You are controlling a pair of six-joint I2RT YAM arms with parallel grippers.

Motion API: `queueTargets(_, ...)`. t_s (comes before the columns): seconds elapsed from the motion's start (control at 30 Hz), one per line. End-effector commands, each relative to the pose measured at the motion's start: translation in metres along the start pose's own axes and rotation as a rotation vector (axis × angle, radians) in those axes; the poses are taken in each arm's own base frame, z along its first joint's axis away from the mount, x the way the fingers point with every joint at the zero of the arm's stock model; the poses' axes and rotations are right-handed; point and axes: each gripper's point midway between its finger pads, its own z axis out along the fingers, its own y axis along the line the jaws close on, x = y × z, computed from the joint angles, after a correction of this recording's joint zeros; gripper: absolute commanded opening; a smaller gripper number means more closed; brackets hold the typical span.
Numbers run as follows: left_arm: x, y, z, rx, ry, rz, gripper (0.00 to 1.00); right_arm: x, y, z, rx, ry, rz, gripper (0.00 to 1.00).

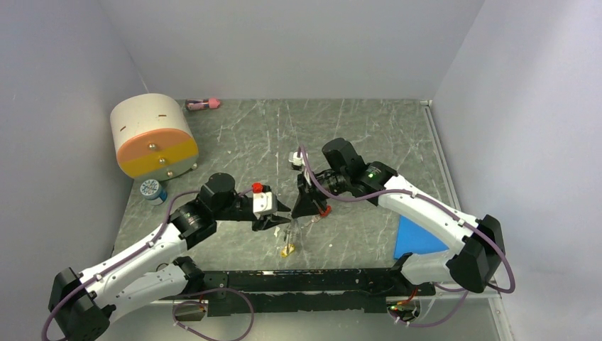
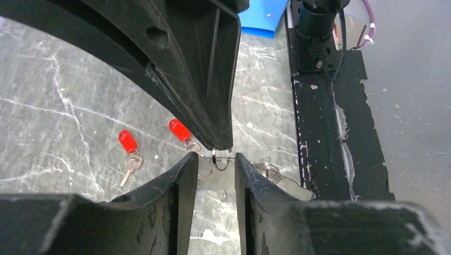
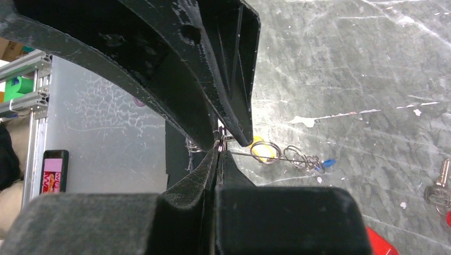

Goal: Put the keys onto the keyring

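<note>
My right gripper (image 3: 218, 142) is shut on a small metal ring of the keyring (image 3: 219, 137). A thin wire runs from it to two more loose rings (image 3: 266, 152). In the left wrist view that ring (image 2: 222, 159) hangs under the right gripper's tip, just beyond my left gripper (image 2: 215, 162). The left jaws stand apart on either side of the ring without touching it. Two red-headed keys (image 2: 127, 142) (image 2: 179, 129) lie on the table beyond. A silver key (image 3: 441, 175) lies mid-table. From above, both grippers (image 1: 282, 215) (image 1: 307, 207) meet mid-table over a brass-coloured piece (image 1: 287, 249).
A cream-and-orange drum (image 1: 152, 135) stands at the back left with a small blue-capped bottle (image 1: 152, 190) beside it. A pink item (image 1: 202, 104) lies by the back wall. A blue sheet (image 1: 419, 238) lies at the right. A black taped rail (image 1: 305, 280) runs along the near edge.
</note>
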Motion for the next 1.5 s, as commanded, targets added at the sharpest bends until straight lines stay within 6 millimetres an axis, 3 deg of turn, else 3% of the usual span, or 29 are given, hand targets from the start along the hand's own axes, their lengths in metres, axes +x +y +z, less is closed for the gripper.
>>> queueTargets(0.0, -0.024, 0.0, 0.003, 0.022, -0.076, 0.056, 0.36, -0.016, 0.006, 0.002, -0.032, -0.047, -0.053, 0.0)
queueTargets(0.2, -0.022, -0.001, 0.004, 0.03, -0.064, 0.067, 0.23, -0.016, 0.006, 0.002, -0.028, -0.049, -0.053, 0.0)
queueTargets(0.4, -0.01, 0.0, 0.002, 0.024, -0.004, 0.052, 0.19, -0.018, 0.007, 0.0, -0.02, -0.058, -0.06, 0.0)
queueTargets(0.5, -0.01, -0.001, 0.002, 0.031, 0.002, 0.052, 0.05, -0.019, 0.005, 0.0, -0.008, -0.063, -0.06, 0.0)
queueTargets(0.57, -0.009, -0.002, 0.003, 0.035, 0.002, 0.043, 0.03, -0.022, 0.0, -0.001, 0.033, -0.074, -0.051, 0.01)
queueTargets(0.83, -0.015, 0.001, 0.005, -0.012, -0.063, -0.039, 0.02, -0.04, -0.011, -0.019, 0.166, -0.21, -0.034, 0.66)
queueTargets(1.03, -0.027, 0.005, -0.007, -0.113, -0.196, -0.024, 0.03, -0.049, -0.007, -0.036, 0.189, -0.367, -0.04, 0.94)
queueTargets(1.1, -0.029, 0.003, -0.011, -0.134, -0.244, -0.01, 0.03, -0.054, -0.002, -0.044, 0.196, -0.427, -0.056, 0.99)
queueTargets(1.23, -0.038, -0.006, -0.02, -0.129, -0.335, 0.048, 0.03, -0.056, 0.014, -0.046, 0.126, -0.481, -0.122, 0.99)
queueTargets(1.47, -0.046, -0.02, -0.026, -0.082, -0.406, 0.161, 0.03, -0.051, 0.023, -0.048, 0.09, -0.557, -0.287, 0.99)
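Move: The left hand points right, its open fingers already straddling the keyring loop, about 1 cm to its right and level. The right hand, facing it, still pinches that loop, which pokes about 1 cm to the left of its pads. From the right hand, the metal plate hangs some 7 cm below and 1 cm back, the yellow tag about 13 cm below, 3 cm back and 1 cm left, and a red key tag lies on the table 7 cm ahead, 9 cm right, 20 cm below. Left fingers pinch the keyring loop, then right opens wide and rises about 5 cm away; left eases back-left. ##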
